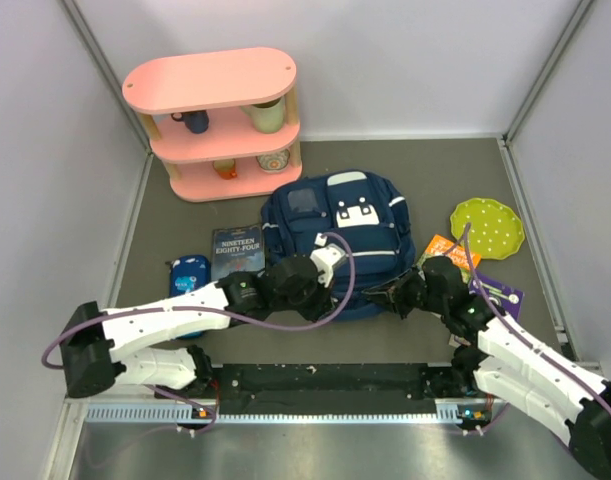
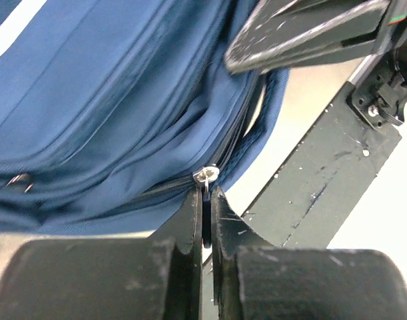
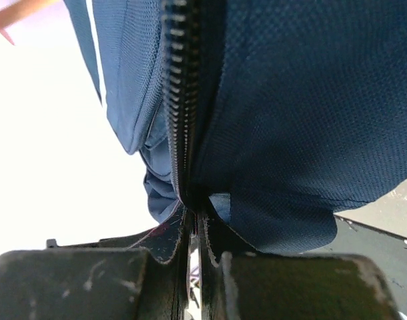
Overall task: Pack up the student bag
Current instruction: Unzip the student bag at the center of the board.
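The student bag (image 1: 335, 235), navy with white patches, lies flat in the middle of the table. My left gripper (image 1: 337, 300) is at its near edge. In the left wrist view this gripper (image 2: 206, 195) is shut on the silver zipper pull (image 2: 206, 176), and blue fabric (image 2: 110, 100) fills the view above. My right gripper (image 1: 373, 294) meets the bag's near right corner. In the right wrist view the right gripper (image 3: 193, 212) is shut on the bag's fabric at the lower end of the closed zipper (image 3: 180, 100). The right gripper's fingers (image 2: 303, 33) show in the left wrist view.
A pink shelf (image 1: 213, 120) with cups stands at the back left. A dark book (image 1: 235, 250) and a bright-blue pencil case (image 1: 188, 275) lie left of the bag. At the right are a green dotted plate (image 1: 487, 227), an orange item (image 1: 447, 250) and a purple item (image 1: 500, 295).
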Robot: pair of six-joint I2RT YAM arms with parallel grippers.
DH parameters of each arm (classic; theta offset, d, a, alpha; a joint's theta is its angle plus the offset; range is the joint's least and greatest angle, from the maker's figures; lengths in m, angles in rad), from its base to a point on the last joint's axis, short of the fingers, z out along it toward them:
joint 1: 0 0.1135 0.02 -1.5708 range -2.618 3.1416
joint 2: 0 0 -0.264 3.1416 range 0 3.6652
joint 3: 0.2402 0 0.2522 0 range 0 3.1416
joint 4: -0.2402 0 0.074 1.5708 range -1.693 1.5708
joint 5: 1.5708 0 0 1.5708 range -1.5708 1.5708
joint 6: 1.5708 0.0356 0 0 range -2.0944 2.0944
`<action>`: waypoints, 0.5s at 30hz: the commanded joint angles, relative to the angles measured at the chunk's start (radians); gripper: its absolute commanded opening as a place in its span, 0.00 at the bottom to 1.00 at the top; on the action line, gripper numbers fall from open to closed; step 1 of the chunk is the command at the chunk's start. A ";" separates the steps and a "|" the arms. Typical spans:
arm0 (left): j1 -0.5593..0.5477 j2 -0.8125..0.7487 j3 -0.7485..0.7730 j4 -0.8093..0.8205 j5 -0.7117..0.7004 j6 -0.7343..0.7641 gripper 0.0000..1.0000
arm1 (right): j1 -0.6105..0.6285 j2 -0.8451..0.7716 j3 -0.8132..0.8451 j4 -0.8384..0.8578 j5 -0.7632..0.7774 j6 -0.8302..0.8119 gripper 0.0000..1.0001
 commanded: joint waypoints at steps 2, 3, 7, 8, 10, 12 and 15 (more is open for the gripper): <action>0.054 -0.159 -0.071 -0.168 -0.112 -0.059 0.00 | -0.091 -0.074 -0.040 -0.052 0.154 -0.011 0.00; 0.072 -0.168 -0.095 -0.174 -0.115 -0.068 0.00 | -0.108 -0.079 -0.036 -0.061 0.151 -0.026 0.00; 0.161 -0.199 -0.123 -0.209 -0.172 -0.106 0.00 | -0.130 -0.086 -0.016 -0.078 0.138 -0.057 0.00; 0.172 -0.196 -0.122 -0.214 -0.196 -0.117 0.00 | -0.131 -0.088 -0.011 -0.079 0.138 -0.062 0.00; 0.210 -0.169 -0.106 -0.249 -0.270 -0.125 0.00 | -0.131 -0.090 0.009 -0.090 0.138 -0.085 0.00; 0.247 -0.140 -0.087 -0.252 -0.299 -0.127 0.00 | -0.131 -0.096 0.024 -0.099 0.134 -0.103 0.00; 0.340 -0.066 -0.047 -0.237 -0.305 -0.111 0.00 | -0.131 -0.103 0.042 -0.106 0.122 -0.134 0.00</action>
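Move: The zip pull is already pinched in the left fingers at the student bag's near edge; the bag's left near corner, where the seam leads, lies about 12 cm left and 8 cm farther out, some 4 cm lower. The grey-blue Nineteen Eighty-Four book is some 22 cm left of that hand, 12 cm ahead and 12 cm below. From the right hand, closed on the bag's edge, the pull is about 7 cm left and 2 cm back; the orange book is about 18 cm right, 6 cm ahead and 9 cm lower. The zip pull, still pinched in the left fingers, is drawn along the bag's near seam towards its left corner: some 10 cm left, curving about 5 cm forward and sinking 3 cm, while the wrist turns counter-clockwise. The shut right fingers keep their hold of the bag's edge and draw it a little the other way, to the right and slightly forward. ##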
